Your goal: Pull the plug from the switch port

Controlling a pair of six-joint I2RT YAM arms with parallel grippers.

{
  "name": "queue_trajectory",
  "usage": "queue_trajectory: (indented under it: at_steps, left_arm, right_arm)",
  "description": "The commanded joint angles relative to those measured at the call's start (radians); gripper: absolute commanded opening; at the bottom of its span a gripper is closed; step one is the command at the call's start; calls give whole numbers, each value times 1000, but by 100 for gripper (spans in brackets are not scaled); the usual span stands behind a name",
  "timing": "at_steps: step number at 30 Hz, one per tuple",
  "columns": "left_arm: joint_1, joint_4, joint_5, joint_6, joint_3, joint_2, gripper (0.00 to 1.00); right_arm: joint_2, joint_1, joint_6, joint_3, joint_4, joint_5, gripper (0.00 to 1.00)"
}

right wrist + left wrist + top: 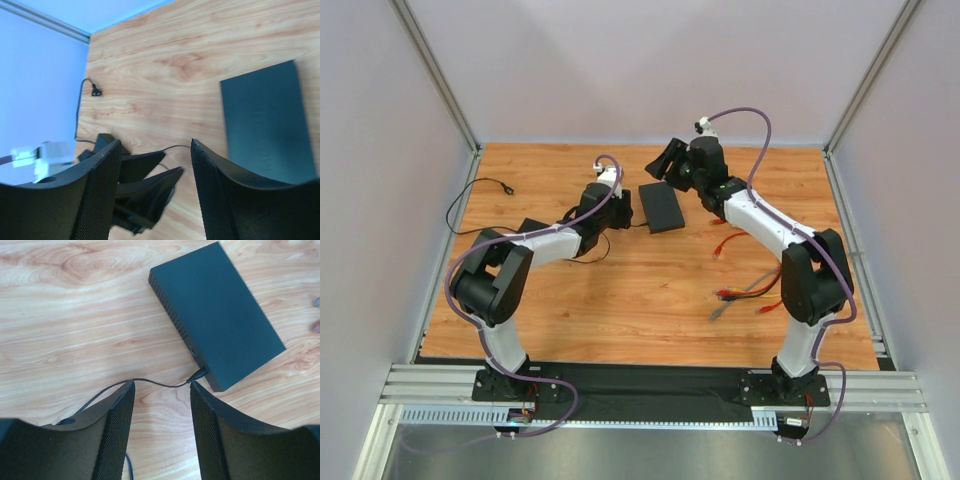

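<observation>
The switch (661, 207) is a flat matte-black box lying at mid-table, also seen in the left wrist view (220, 310) and the right wrist view (265, 125). A small black plug (199, 374) sits in its side near one corner, and a thin black cable (150, 382) trails away from it. My left gripper (161, 387) is open just short of the plug, with the cable crossing in front of its fingertips and nothing between them. My right gripper (156, 145) hangs open above the table beside the switch's far end, empty. The left gripper's fingers (145, 185) show below it.
The thin cable runs left past a black adapter block (530, 228) to a loose end (505, 186) near the left edge. Red and grey cables (745, 290) lie on the right side of the wooden table (620, 310). Walls and frame posts enclose the table.
</observation>
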Motion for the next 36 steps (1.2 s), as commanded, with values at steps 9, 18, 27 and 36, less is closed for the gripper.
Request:
queue_trajectory:
  at_steps: [9,18,27,36]
  left_arm:
    - [17,290,39,-268,-128,-48,52]
    - [4,264,7,-399,-161,-18,52]
    - [6,125,155,-250,122,133,52]
    - [12,-109,112,-216,314,248,53]
  right_arm:
    - [160,-166,-154,-14,132,-325,59]
    - [229,-191,-159,18,49,-288,59]
    - [278,-199,-121,68,-17,-276,59]
    - [278,-203,-162,69,-63,-222,59]
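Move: From the left hand the power plug in the switch's left side lies about 2 cm ahead, 5 cm to the right and 7 cm below; the switch's middle is some 6 cm ahead and 9 cm right, the black power brick level and roughly 21 cm to the left. From the right hand the switch is about 4 cm ahead, 4 cm to the right and 19 cm below, the nearest loose red plug level with the hand and some 16 cm right. The right hand comes down about 14 cm towards the switch, veering some 6 cm to the right and slightly forward early on, then nearly straight down, its open fingers tipping a little further downward to stop close over the switch's right part. Meanwhile the left hand, fingers open, first draws back and down a couple of centimetres while rolling its left side down by nearly 20 degrees, then swings about 6 cm forward and 5 cm right, rising slightly, in over the plug to the switch's left edge. ##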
